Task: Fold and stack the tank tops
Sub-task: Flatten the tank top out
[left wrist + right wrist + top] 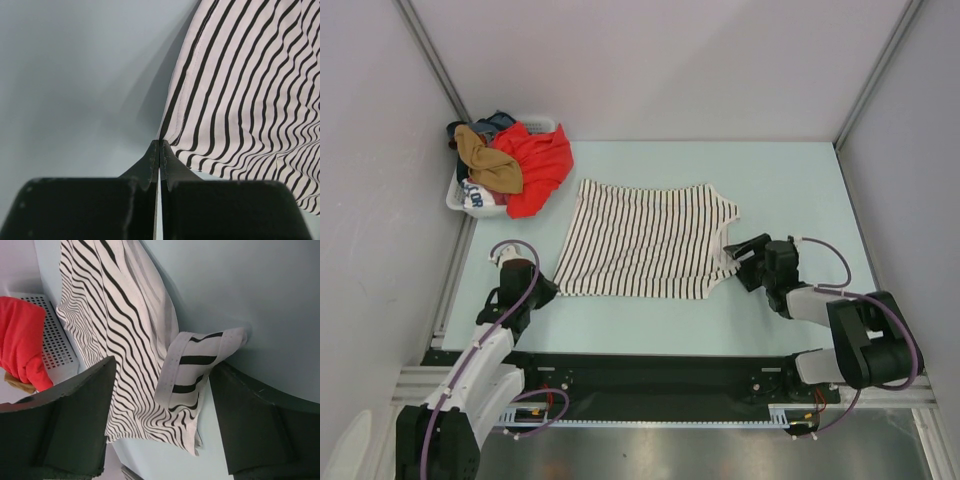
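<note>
The white tank top with thin black stripes point(645, 240) lies spread flat in the middle of the table. My left gripper point(544, 290) is at its near left corner. In the left wrist view the gripper point(160, 149) is shut, with that corner of the striped cloth point(250, 90) pinched at its tips. My right gripper point(741, 262) is open at the top's right end. Its fingers stand either side of a folded-over shoulder strap point(200, 362), touching nothing. The tan-brown tank top point(485, 160) lies crumpled in the basket.
A white plastic laundry basket point(460, 200) stands at the far left corner, holding a red garment point(538, 165) and darker clothes. Grey walls close in the left, back and right sides. The black rail with the arm bases runs along the near edge.
</note>
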Available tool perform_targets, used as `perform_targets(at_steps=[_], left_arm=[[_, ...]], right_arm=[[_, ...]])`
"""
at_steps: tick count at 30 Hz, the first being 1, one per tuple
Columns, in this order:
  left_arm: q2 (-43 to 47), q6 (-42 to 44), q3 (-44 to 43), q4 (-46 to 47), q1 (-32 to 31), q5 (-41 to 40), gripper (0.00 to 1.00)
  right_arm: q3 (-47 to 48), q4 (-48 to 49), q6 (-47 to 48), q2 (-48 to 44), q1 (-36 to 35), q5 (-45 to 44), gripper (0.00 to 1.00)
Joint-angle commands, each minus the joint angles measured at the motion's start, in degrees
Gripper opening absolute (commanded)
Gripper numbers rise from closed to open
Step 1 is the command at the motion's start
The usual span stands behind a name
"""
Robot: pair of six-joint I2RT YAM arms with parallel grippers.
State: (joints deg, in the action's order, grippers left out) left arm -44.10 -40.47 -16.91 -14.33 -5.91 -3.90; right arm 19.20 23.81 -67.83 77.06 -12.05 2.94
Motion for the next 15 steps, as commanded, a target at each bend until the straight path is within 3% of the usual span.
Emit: perform_targets(at_steps=[1,6,7,12,15], left_arm=[[0.68,1.01,-0.5,0.62,0.64,-0.76,0.0],[0.77,1.18,-0.5,0.35,0.64,-1.2,0.0],[0.77,1.18,-0.58,0.44,0.55,-1.37,0.0],[0.5,1.27,-0.67,0.62,0.64,-1.63,0.0],[0.5,1.44,-0.67,0.53,0.64,-1.72,0.0]], right_arm=[[-0.75,1.76,-2.83,4.06,0.53,-2.41,0.78],[-0.83,6.93,-3.36,9.33,3.26,-2.85,0.63],[-0.75,7.56,-3.45,10.04,3.61,-2.85,0.51],[-0.57,6.87,-1.69,9.43,3.97,-7.24,0.45],[-1.09,3.27,0.33,5.57,3.88,-11.54,0.19]])
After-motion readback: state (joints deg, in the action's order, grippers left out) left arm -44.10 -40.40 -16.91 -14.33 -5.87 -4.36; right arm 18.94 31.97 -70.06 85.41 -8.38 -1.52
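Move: The right hand hovers half open over the tank top's right edge; the small folded flap it goes for lies about 3 cm to its right, 2 cm farther out and 2 cm below. From this hand the tank top's middle is some 14 cm left and 5 cm ahead, its near right corner about 4 cm left and 7 cm back. From the left hand the flap lies roughly 30 cm right and 6 cm ahead. The right hand reaches about 2 cm forward, then slides some 3 cm to the right while sinking about 2 cm to the flap at the tank top's right edge, its wrist swinging roughly 10 degrees clockwise and its fingers closing from nearly open to mostly shut so that they pinch the flap between their tips. The left hand stays where it is, still shut on the near left corner as an anchor. ##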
